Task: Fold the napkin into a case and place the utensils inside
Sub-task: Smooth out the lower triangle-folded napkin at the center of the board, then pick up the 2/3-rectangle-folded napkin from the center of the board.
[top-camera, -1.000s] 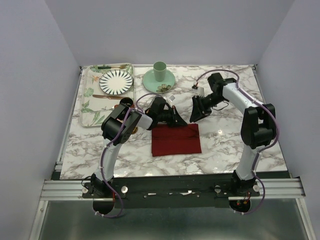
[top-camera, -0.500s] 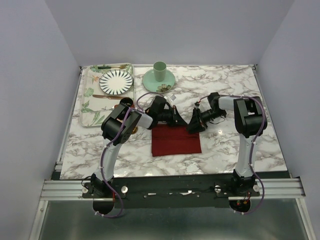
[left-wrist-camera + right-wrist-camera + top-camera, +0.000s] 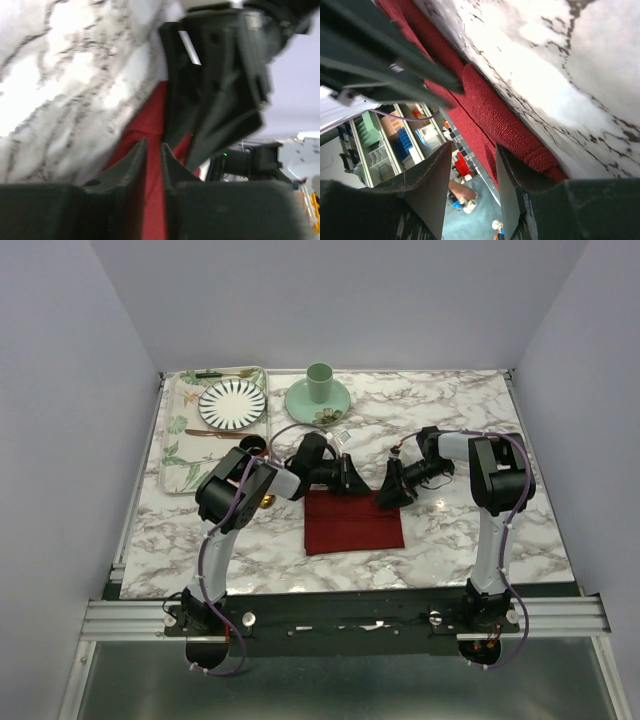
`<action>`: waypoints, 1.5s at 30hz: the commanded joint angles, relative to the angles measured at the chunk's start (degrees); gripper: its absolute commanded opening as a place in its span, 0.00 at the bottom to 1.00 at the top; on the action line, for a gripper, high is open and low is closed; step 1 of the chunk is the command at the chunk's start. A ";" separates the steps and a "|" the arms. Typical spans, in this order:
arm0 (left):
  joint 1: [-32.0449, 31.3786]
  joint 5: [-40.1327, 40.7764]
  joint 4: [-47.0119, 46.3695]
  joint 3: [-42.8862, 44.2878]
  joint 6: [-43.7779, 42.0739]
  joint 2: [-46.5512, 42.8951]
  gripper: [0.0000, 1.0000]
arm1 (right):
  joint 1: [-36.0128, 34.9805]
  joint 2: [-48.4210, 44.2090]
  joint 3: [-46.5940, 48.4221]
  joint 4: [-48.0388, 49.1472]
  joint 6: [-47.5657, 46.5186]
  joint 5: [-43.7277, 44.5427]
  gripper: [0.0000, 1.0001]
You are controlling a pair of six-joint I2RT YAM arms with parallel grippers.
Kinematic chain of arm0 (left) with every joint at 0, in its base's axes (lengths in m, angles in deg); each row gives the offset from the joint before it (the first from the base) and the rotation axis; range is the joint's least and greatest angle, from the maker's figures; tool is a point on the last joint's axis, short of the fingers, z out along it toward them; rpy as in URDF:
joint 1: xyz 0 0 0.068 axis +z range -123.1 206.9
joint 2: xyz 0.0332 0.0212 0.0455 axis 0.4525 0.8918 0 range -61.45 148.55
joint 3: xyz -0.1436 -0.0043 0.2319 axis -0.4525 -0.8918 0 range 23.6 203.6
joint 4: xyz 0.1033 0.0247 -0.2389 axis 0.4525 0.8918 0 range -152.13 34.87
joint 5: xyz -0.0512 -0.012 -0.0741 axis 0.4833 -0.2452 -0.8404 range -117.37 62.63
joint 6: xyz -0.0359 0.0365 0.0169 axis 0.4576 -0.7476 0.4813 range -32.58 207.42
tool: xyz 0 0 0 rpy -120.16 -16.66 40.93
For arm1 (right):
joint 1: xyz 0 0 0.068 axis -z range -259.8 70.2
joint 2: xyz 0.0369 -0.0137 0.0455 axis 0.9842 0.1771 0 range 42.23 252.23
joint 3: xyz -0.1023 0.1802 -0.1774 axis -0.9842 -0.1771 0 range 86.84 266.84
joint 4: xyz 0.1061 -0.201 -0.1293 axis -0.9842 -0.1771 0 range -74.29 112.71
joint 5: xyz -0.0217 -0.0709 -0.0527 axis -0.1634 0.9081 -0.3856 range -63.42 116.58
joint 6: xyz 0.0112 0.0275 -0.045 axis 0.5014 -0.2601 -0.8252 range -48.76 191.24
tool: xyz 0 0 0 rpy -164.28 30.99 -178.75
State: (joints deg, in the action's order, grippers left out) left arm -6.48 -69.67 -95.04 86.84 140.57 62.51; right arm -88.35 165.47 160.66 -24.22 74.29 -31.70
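The dark red napkin (image 3: 353,522) lies as a folded rectangle in the middle of the table. My left gripper (image 3: 352,480) sits low at its far edge. In the left wrist view its jaws (image 3: 153,145) stand a narrow gap apart, with red cloth (image 3: 150,115) showing through the gap. My right gripper (image 3: 388,492) is at the napkin's far right corner. It is open (image 3: 473,146), and one finger (image 3: 512,170) rests against the rolled fold of the cloth (image 3: 490,115). Of one utensil, only a small gold bit (image 3: 266,502) shows beside the left forearm.
A floral tray (image 3: 175,455) at the back left holds a striped plate (image 3: 232,403), a brown-gold utensil (image 3: 215,435) and a green-handled one (image 3: 212,373). A green cup (image 3: 318,382) stands on a green saucer (image 3: 300,400) behind the grippers.
The right gripper came almost straight down to the napkin's far right corner. The left jaws went from shut to slightly parted, and the left arm's elbow shifted left.
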 commanded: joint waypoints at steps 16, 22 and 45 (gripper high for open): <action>8.33 -8.50 6.34 -11.21 -7.16 -5.41 0.39 | 0.38 -0.90 -2.80 0.35 -0.32 11.08 0.48; 9.74 -9.90 10.31 -9.02 -11.13 -7.74 0.38 | 0.30 -1.60 -3.86 0.97 0.20 11.61 0.40; -31.11 45.02 30.37 -34.32 -90.93 -50.40 0.51 | 0.30 -2.74 -6.94 3.52 0.47 13.98 0.15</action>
State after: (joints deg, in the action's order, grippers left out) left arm -32.38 -37.87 -59.72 54.53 57.90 11.52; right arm -88.31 161.47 155.21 -20.86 74.44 -25.36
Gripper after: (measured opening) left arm 0.515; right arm 0.148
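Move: From the left hand, the napkin's near-left corner lies about 17 cm back, 12 cm to the left and 2 cm below; the gold spoon is some 16 cm left and 5 cm ahead, the green plate 10 cm left and 21 cm ahead. The right hand is already at the napkin's far edge, with its far-right corner about 3 cm to the right, level fore and aft, 2 cm below. Hopping up off the napkin's far edge, the left hand comes down some 7 cm farther left, then lifts again, swings back and left and sinks to the near edge by the near-left corner, opening wider and rolling about 90 degrees, fingers steeper. The right hand stays at the far-right corner, closing its fingers on the fold while easing slightly down, back and right. ##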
